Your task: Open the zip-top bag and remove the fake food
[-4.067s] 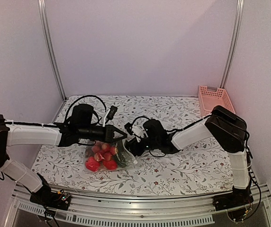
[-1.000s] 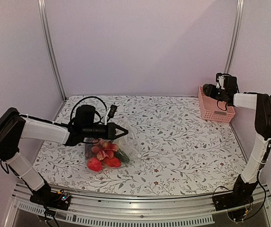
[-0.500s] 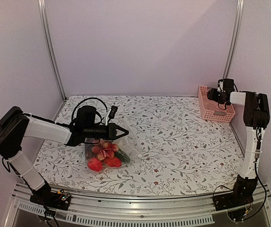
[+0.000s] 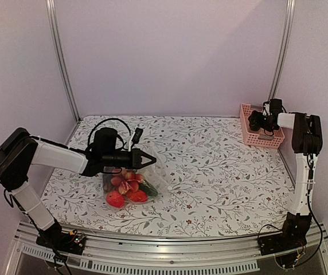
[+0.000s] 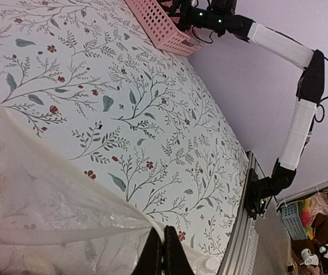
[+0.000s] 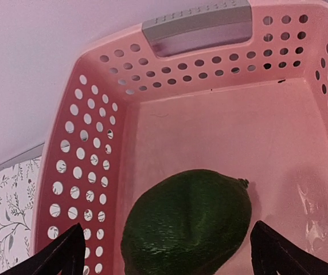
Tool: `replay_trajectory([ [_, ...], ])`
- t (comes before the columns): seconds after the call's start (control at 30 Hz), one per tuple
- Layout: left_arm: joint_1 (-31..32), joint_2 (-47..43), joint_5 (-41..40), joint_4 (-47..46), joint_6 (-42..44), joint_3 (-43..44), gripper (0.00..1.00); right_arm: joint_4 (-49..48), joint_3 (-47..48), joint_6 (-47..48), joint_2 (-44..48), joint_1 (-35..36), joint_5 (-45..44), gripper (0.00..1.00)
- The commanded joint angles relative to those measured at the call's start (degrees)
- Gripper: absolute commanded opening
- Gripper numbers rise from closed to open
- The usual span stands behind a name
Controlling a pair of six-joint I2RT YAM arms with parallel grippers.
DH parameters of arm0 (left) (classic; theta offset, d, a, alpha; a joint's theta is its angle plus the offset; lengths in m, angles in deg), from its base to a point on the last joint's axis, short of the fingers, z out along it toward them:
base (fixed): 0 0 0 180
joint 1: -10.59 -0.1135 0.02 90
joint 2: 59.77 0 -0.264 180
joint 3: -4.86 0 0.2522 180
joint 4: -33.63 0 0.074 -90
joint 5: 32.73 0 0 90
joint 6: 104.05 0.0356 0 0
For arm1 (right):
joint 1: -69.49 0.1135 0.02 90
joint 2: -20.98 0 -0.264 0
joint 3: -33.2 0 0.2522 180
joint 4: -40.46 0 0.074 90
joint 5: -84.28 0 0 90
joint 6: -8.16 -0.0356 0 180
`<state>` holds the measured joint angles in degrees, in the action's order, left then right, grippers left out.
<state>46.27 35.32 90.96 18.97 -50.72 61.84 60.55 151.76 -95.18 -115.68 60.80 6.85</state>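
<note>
The clear zip-top bag [image 4: 134,182] lies on the left of the table, holding red, orange and dark green fake food [image 4: 124,188]. My left gripper [image 4: 150,160] is shut on the bag's upper edge and holds it up; in the left wrist view the film [image 5: 61,217] runs into the closed fingers [image 5: 163,252]. My right gripper [image 4: 254,121] is open over the pink basket [image 4: 261,133] at the back right. In the right wrist view a dark green avocado-like piece [image 6: 188,226] lies on the basket floor [image 6: 210,137] between my spread fingertips [image 6: 66,253], not held.
The table has a floral cloth [image 4: 221,172]. Metal frame posts [image 4: 61,57] stand at the back corners. A rail [image 4: 170,252] runs along the near edge. The right arm [image 5: 290,51] shows in the left wrist view.
The right arm went from the bag across to the basket at the back right, then lowered into it; the green piece now lies in the basket. The left gripper stayed holding the bag.
</note>
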Motion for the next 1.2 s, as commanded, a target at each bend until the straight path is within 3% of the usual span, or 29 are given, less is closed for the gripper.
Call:
replay_trajectory([
  [0.0, -0.7, 1.4, -0.2, -0.8, 0.2, 1.3, 0.0, 1.5, 2.5, 0.5, 1.6, -0.2, 0.8, 0.99],
  [0.23, -0.7, 2.0, 0.1, -1.2, -0.4, 1.6, 0.0, 1.4, 1.3, -6.6, 8.4, -0.2, -2.1, 0.99],
  [0.43, -0.4, 1.6, 0.0, -1.2, -0.6, 1.3, 0.0, -2.0, -4.6, -6.3, 16.2, -0.2, 4.8, 0.99],
  [0.6, -0.1, 1.2, -0.2, -1.0, -0.5, 0.9, 0.0, -12.0, -15.8, -9.5, 24.9, 0.7, 11.7, 0.99],
  [0.83, -0.1, -0.2, -1.1, 1.5, 1.4, 0.8, 0.0, -11.4, -26.5, 1.9, 37.8, 7.7, 22.2, 0.99],
  [1.17, 2.1, -2.5, -2.5, 2.8, 3.4, -0.4, 0.0, -9.8, -39.0, 2.3, 43.7, 22.2, 31.3, 0.99],
])
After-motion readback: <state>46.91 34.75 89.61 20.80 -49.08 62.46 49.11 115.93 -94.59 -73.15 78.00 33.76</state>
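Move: My right hand is inside the pink basket, wide open around the green vegetable just set down there, about 2 cm below the hand; the basket's middle is some 3 cm to the right, level fore-and-aft. The zip-top bag with the rest of the food lies about 60 cm to its left and 39 cm back, a little lower. From my left hand, the bag's middle is about 8 cm left, 4 cm back and 8 cm down. I lift my empty right hand nearly straight up out of the basket, leaving the green vegetable behind, then at some 15 cm up swing it left and back towards the bag, ending about 24 cm left, 18 cm back and 19 cm up. On the way the fingertips tip up and the hand turns about 40 degrees counter-clockwise, fingers staying wide open. My left hand stays put, still pinching the bag's edge. ##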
